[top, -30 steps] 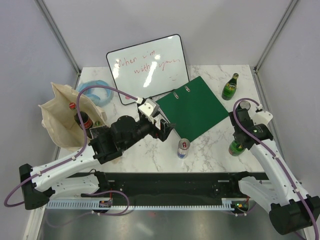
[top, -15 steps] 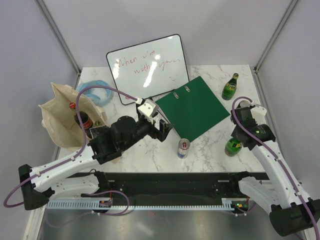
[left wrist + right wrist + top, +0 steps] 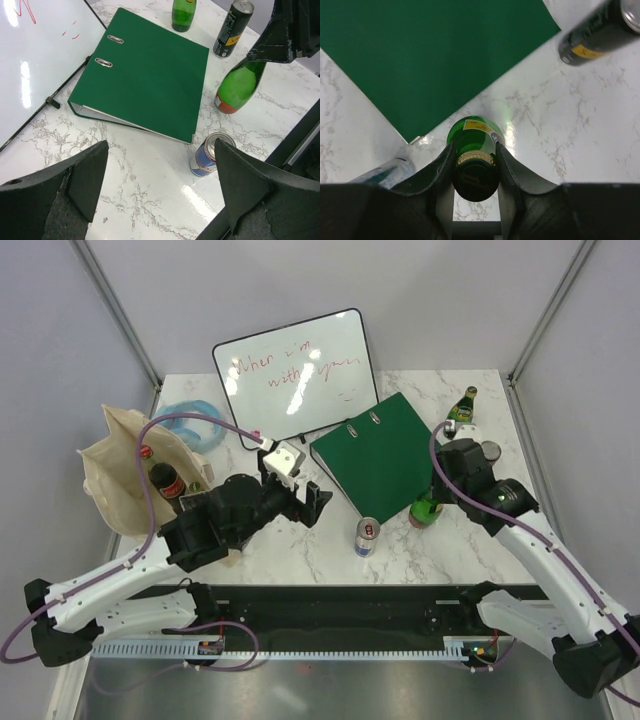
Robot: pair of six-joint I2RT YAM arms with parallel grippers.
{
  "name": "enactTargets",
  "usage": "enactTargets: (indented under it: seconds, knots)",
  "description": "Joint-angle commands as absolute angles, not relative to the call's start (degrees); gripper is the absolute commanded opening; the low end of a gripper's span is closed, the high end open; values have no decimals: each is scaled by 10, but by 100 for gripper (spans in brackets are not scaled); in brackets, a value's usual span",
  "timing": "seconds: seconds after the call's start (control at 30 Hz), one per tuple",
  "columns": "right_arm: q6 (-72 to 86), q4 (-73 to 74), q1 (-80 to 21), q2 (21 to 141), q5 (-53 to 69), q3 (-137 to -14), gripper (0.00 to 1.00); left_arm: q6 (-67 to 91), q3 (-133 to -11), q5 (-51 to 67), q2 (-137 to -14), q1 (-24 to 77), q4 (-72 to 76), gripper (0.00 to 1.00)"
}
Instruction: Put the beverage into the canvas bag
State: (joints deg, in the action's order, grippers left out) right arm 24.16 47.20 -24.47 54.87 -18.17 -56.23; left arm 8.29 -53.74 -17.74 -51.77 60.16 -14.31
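Observation:
The beige canvas bag (image 3: 108,472) stands open at the table's left edge with a dark cola bottle (image 3: 162,479) inside it. My right gripper (image 3: 474,156) is shut on the neck of a green glass bottle (image 3: 476,134). This beverage (image 3: 425,508) hangs tilted by the green binder's near right corner, as the left wrist view (image 3: 239,86) also shows. Mid-table, my left gripper (image 3: 160,150) is open over bare marble, with nothing between its fingers. It sits (image 3: 300,502) between the bag and the small blue can (image 3: 366,536).
A green binder (image 3: 385,455) lies mid-table below a whiteboard (image 3: 295,375). A second green bottle (image 3: 461,412) and a black can (image 3: 488,452) stand at the back right. A blue tape roll (image 3: 190,413) lies behind the bag. The blue can (image 3: 210,155) stands by my left gripper's right finger.
My right gripper closed on the green bottle's neck and carried it left, from near the table's right edge to the binder's corner. The left arm drew slightly back and left.

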Motion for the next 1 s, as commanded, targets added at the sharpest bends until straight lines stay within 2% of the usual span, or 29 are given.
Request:
enactTargets:
  seconds: [0.0, 0.27, 0.67, 0.8, 0.97]
  knots:
    - [208, 343, -289, 571, -184, -646, 0, 112, -565, -189, -469, 599, -182, 93]
    - [171, 230, -363, 677, -150, -708, 0, 122, -607, -220, -409, 599, -247, 93]
    - [131, 218, -525, 889, -196, -874, 0, 109, -644, -237, -354, 599, -267, 94]
    - [120, 217, -562, 923, -212, -881, 0, 118, -641, -257, -338, 599, -266, 94]
    - [116, 165, -588, 915, -214, -814, 0, 115, -643, -268, -334, 599, -267, 94]
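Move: The right hand already holds the green bottle by its neck, clear of the table. The canvas bag is about 60 cm to its left and 5 cm ahead. The blue can stands about 14 cm left and 5 cm back, well below the hand, and the green binder's middle is some 20 cm ahead and 8 cm left. From the open left hand, the bottle is about 27 cm right, 8 cm ahead and 15 cm lower. Right hand carries the green bottle 30 cm left past the can, turning counter-clockwise; open left hand retreats up-left. ##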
